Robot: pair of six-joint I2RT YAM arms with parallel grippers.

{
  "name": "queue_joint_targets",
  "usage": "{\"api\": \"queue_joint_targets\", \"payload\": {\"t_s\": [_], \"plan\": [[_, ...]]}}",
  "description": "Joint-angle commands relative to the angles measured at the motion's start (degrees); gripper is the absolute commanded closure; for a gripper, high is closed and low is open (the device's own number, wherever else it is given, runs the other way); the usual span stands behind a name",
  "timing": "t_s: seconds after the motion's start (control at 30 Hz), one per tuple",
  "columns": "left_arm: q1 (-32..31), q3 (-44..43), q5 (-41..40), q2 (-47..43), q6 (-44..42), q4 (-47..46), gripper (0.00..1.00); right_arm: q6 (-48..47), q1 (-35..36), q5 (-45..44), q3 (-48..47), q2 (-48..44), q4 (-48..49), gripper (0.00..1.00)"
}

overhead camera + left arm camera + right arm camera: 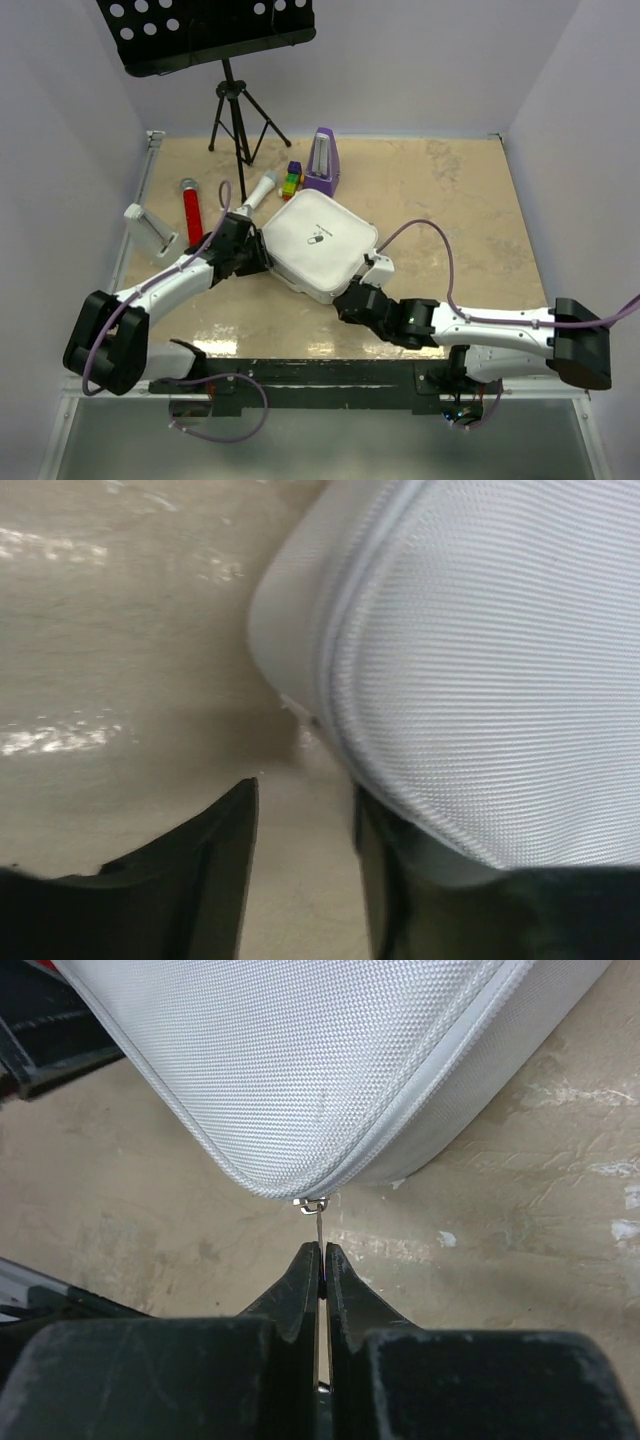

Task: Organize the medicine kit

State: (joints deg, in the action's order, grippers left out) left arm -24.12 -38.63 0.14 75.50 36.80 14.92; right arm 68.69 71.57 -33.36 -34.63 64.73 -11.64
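Note:
The medicine kit (320, 243), a white rounded-square case with a small dark logo on its lid, lies closed in the middle of the table. My right gripper (352, 300) is at the kit's near corner. In the right wrist view it (321, 1248) is shut on the thin metal zipper pull (316, 1222) hanging from that corner of the kit (300, 1050). My left gripper (256, 256) is at the kit's left corner. In the left wrist view it (305, 800) is open; its right finger (395, 880) lies against the kit's side (480, 680), and only bare table shows between the fingers.
Behind the kit stand a purple metronome (321, 160), small coloured blocks (291, 181), a grey-white microphone-like stick (259, 190) and a red tube (192, 212). A white holder (150, 232) sits at the left edge. A music stand's tripod (236, 112) is at the back.

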Motion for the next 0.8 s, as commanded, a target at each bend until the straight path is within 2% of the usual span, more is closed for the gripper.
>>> {"api": "queue_joint_targets", "payload": {"t_s": [0.0,0.1,0.17,0.47,0.77], "plan": [[2.9,0.3,-6.0,-6.9,-1.0,0.3,0.34,-6.6,0.0,-2.4,-4.3,5.3,-1.4,1.00],[2.8,2.6,-2.9,-12.0,1.3,1.3,0.21,-10.0,0.9,-2.1,-7.3,9.6,0.6,1.00],[2.2,4.3,-1.7,-14.7,3.1,2.0,0.18,-12.0,1.0,-1.8,-9.6,12.5,1.4,1.00],[-1.9,8.3,0.7,-17.6,9.1,1.3,0.14,-19.3,1.3,-1.0,-21.1,23.4,3.7,1.00],[-2.0,8.0,-4.9,-15.3,10.0,0.2,0.13,-21.7,1.4,-0.1,-25.2,27.6,4.5,1.00]]}}
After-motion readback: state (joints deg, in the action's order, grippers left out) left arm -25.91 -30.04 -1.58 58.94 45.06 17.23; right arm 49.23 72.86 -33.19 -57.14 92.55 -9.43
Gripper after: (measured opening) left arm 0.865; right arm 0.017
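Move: The right fingers already grip the zipper pull's cord at the medicine kit's near corner; the kit's middle lies about 12 cm ahead of that hand, 3 cm left and 6 below. The purple metronome stands some 27 cm ahead and 3 left, with the toy blocks about 28 ahead and 9 left. From the left hand, the kit's middle is roughly 5 cm ahead, 10 right and slightly lower; the white tube lies about 14 ahead and 3 left. Keeping its shut fingers on the zipper pull, the right hand dips nearly 2 cm and hauls the kit's near corner about 9 cm left towards the left gripper, easing a little forward late on while it rolls its left side down and turns counter-clockwise. The left hand opens from about a third to wide, comes free of the kit's left side as it lifts some 4 cm and shifts slightly left, then draws back towards its base and sinks partway beside the kit. ##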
